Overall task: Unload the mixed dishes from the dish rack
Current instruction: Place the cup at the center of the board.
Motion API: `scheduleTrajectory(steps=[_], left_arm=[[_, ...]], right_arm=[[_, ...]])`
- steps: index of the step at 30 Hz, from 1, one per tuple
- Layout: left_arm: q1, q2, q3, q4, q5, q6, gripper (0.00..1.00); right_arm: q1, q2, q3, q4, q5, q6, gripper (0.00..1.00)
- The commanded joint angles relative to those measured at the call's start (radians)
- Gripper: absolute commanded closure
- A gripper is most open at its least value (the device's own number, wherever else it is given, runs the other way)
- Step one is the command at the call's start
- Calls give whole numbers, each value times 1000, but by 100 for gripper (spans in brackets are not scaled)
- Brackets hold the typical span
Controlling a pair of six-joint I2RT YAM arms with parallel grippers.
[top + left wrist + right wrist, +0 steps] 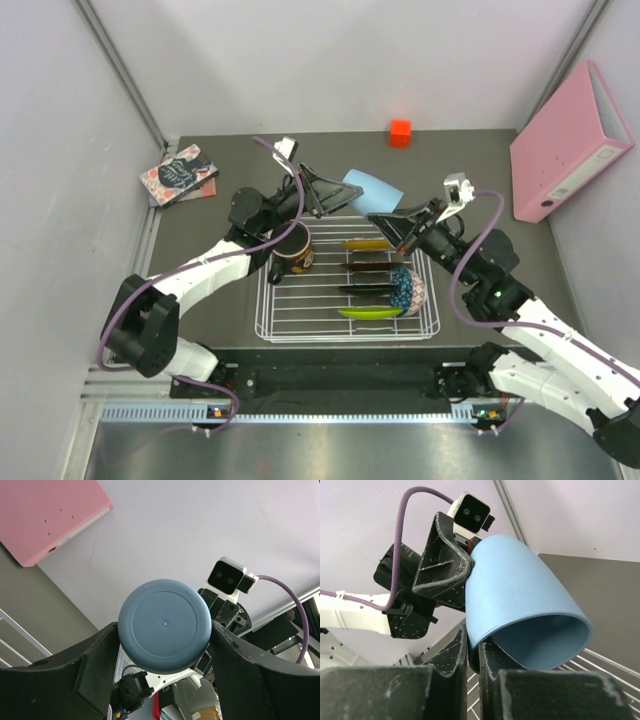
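The light blue cup (372, 190) hangs on its side above the far edge of the dish rack (300, 322), held from both ends. My left gripper (335, 195) is shut on its base, whose round bottom (165, 625) fills the gap between the two fingers. My right gripper (473, 645) is shut on the cup's rim (520, 600), one finger inside and one outside. In the rack stand a dark mug (293, 250), yellow (367, 244), reddish (370, 265), black (365, 289) and lime green (370, 313) plates, and a blue patterned bowl (410, 288).
An orange-red cube (400, 132) sits at the back of the table. A pink binder (570, 145) leans at the back right. A patterned book (178, 173) lies at the back left. Grey walls close in both sides.
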Motion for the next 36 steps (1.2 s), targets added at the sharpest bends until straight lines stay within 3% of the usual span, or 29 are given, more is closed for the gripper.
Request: scheduleTrajectory(steps=[1, 2, 3, 4, 6, 7, 9, 11, 13, 14, 18, 26, 36], left_arm=[[10, -11, -6, 69, 4, 44, 58], [19, -25, -7, 39, -4, 53, 40], [26, -35, -6, 5, -12, 86, 7], [33, -51, 0, -114, -45, 113, 1], [64, -112, 16, -272, -105, 210, 1], [73, -135, 34, -445, -143, 246, 1], [96, -198, 54, -617, -306, 315, 1], [105, -249, 71, -790, -468, 335, 1], [105, -282, 72, -871, -550, 345, 1], [105, -292, 69, -929, -584, 343, 1], [107, -315, 54, -1052, -605, 322, 1], [105, -364, -30, -1146, -590, 314, 1], [105, -358, -78, -1147, -558, 331, 1]], right_arm=[[-19, -51, 82, -58, 174, -21, 100], [-19, -60, 106, -112, 209, -39, 100], [-21, -62, 135, -161, 299, -59, 100], [-19, -60, 202, -275, 352, -99, 100], [-19, -43, 311, -365, 530, -132, 100], [-22, -34, 347, -476, 591, -162, 100], [-29, 12, 452, -552, 752, -182, 100], [-52, 94, 529, -670, 852, -184, 100], [-151, 190, 696, -777, 889, -137, 100], [-197, 286, 748, -890, 854, -110, 100], [-525, 515, 971, -1052, 563, 56, 100], [-660, 1013, 1408, -1419, 408, 204, 100], [-797, 1121, 1349, -1421, 323, 178, 100]])
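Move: The open grey board I am taking the cup over lies some 25 cm ahead of my right hand, 27 cm to its right and roughly 35 cm below. The pink binder stands about 36 cm ahead and 50 cm right; the red cube is 42 cm ahead and 14 cm right. The rack's middle is 30 cm below, about 2 cm ahead and 6 cm left. From my left hand the dark patterned mug is about 4 cm ahead, 13 cm left and 29 cm down. My left fingers open and let go of the cup's closed end, while my right keeps its pinch on the rim and swings the cup about 27 cm right and 25 cm forward towards the binder, rising first, then sinking well below its start as the wrist turns clockwise and tips down. My left hand slips forward, then goes left and down some 16 cm towards the mug, open and turning counter-clockwise. ##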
